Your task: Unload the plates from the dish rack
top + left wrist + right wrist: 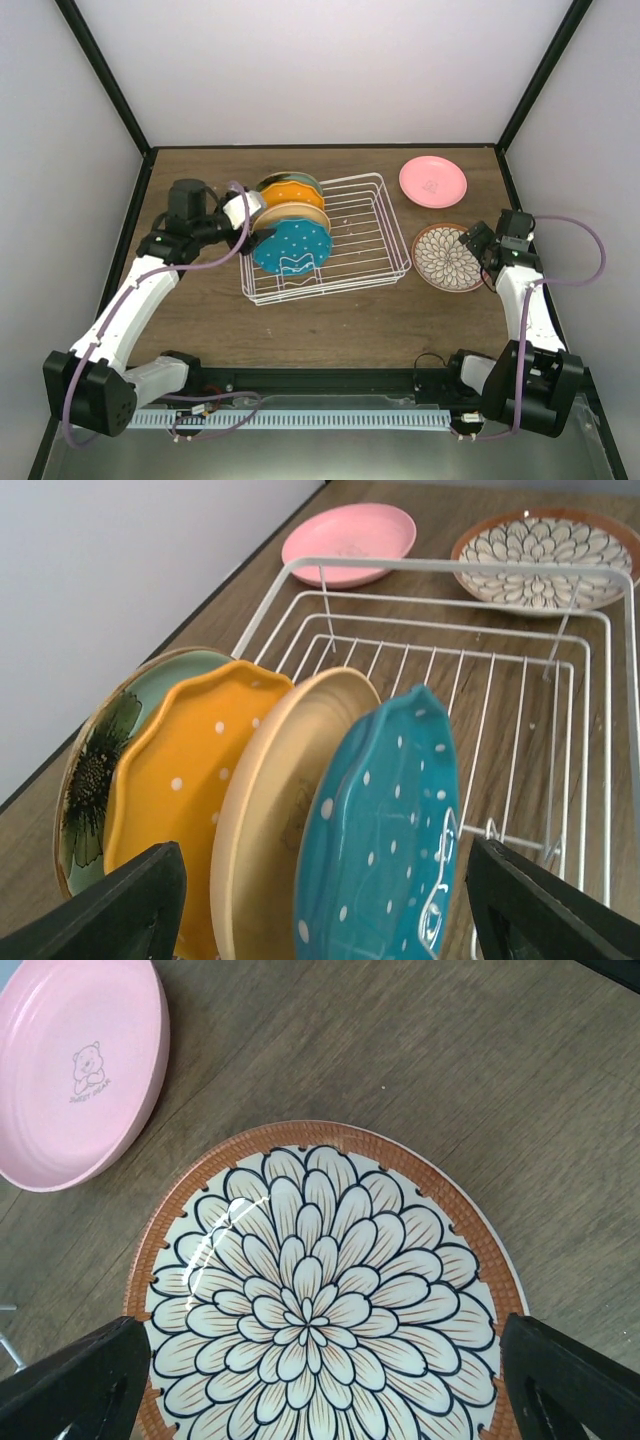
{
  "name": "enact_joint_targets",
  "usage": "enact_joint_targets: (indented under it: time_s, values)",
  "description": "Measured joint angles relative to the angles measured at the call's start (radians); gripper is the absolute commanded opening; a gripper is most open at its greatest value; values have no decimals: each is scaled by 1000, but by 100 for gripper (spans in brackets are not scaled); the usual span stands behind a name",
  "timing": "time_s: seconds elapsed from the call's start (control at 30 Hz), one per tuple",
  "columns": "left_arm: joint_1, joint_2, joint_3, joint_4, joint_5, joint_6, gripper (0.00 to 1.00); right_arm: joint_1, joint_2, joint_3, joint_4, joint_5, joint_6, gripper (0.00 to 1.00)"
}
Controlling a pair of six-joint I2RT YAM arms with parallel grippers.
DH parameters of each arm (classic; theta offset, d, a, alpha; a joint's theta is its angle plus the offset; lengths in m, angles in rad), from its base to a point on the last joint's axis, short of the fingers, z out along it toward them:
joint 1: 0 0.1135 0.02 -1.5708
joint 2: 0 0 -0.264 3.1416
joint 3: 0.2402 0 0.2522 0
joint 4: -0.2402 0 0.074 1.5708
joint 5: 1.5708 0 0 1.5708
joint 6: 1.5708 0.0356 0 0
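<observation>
The white wire dish rack [396,224] stands mid-table. Four plates stand on edge at its left end: sage green [304,179], dotted orange [287,191], pale yellow [296,216] and dotted teal [293,246]. My left gripper [247,222] is open at the rack's left end. In the left wrist view [325,915] its fingers straddle the teal plate [385,830] and the yellow plate [270,800] without gripping. The pink plate [433,182] and the brown-floral plate [446,258] lie flat on the table to the right. My right gripper [477,244] hovers open and empty over the floral plate [320,1300].
The rack's right part [450,568] holds nothing. The pink plate [70,1070] lies just beyond the floral one. Black frame posts and white walls close in the table on the left, back and right.
</observation>
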Motion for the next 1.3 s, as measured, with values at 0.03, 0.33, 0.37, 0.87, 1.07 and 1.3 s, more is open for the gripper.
enact_joint_targets:
  time_s: [0.03,0.33,0.37,0.87,1.07,1.3]
  values:
    - [-3,2,-5,-6,-5,17,77,0,0,0,5,-3,-4,98]
    - [-35,62,-25,-22,-47,138,71,0,-4,-4,33,-15,-32,99]
    - [-39,77,-25,-21,-54,150,70,0,-6,-8,38,-15,-34,99]
    - [-104,174,-25,26,-200,252,14,0,-47,-47,44,-15,-43,99]
    - [-125,177,-33,68,-290,283,4,0,-48,-47,45,-15,-43,99]
    - [-136,170,-33,67,-319,298,4,0,-48,-48,45,-15,-43,99]
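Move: The blue plate stands in the rack with its middle about 6 cm to the left hand's right, 3 cm ahead and some 14 cm below. Behind it the cream plate stands about 4 cm farther out than the blue one and the orange plate some 9 cm farther out, both nearly in line with it. From the right hand, the blue plate lies about 47 cm to the left, roughly level ahead and slightly lower. The left hand's fingers close on the upper left rim of the blue plate, one finger reaching in between it and the cream plate, the other on its near face. To get there the hand sinks about 7 cm, easing some 3 cm forward late in the descent, while the wrist tips the fingers roughly 20 degrees farther downward. The wide-open grip then narrows to a pinch and holds there. ##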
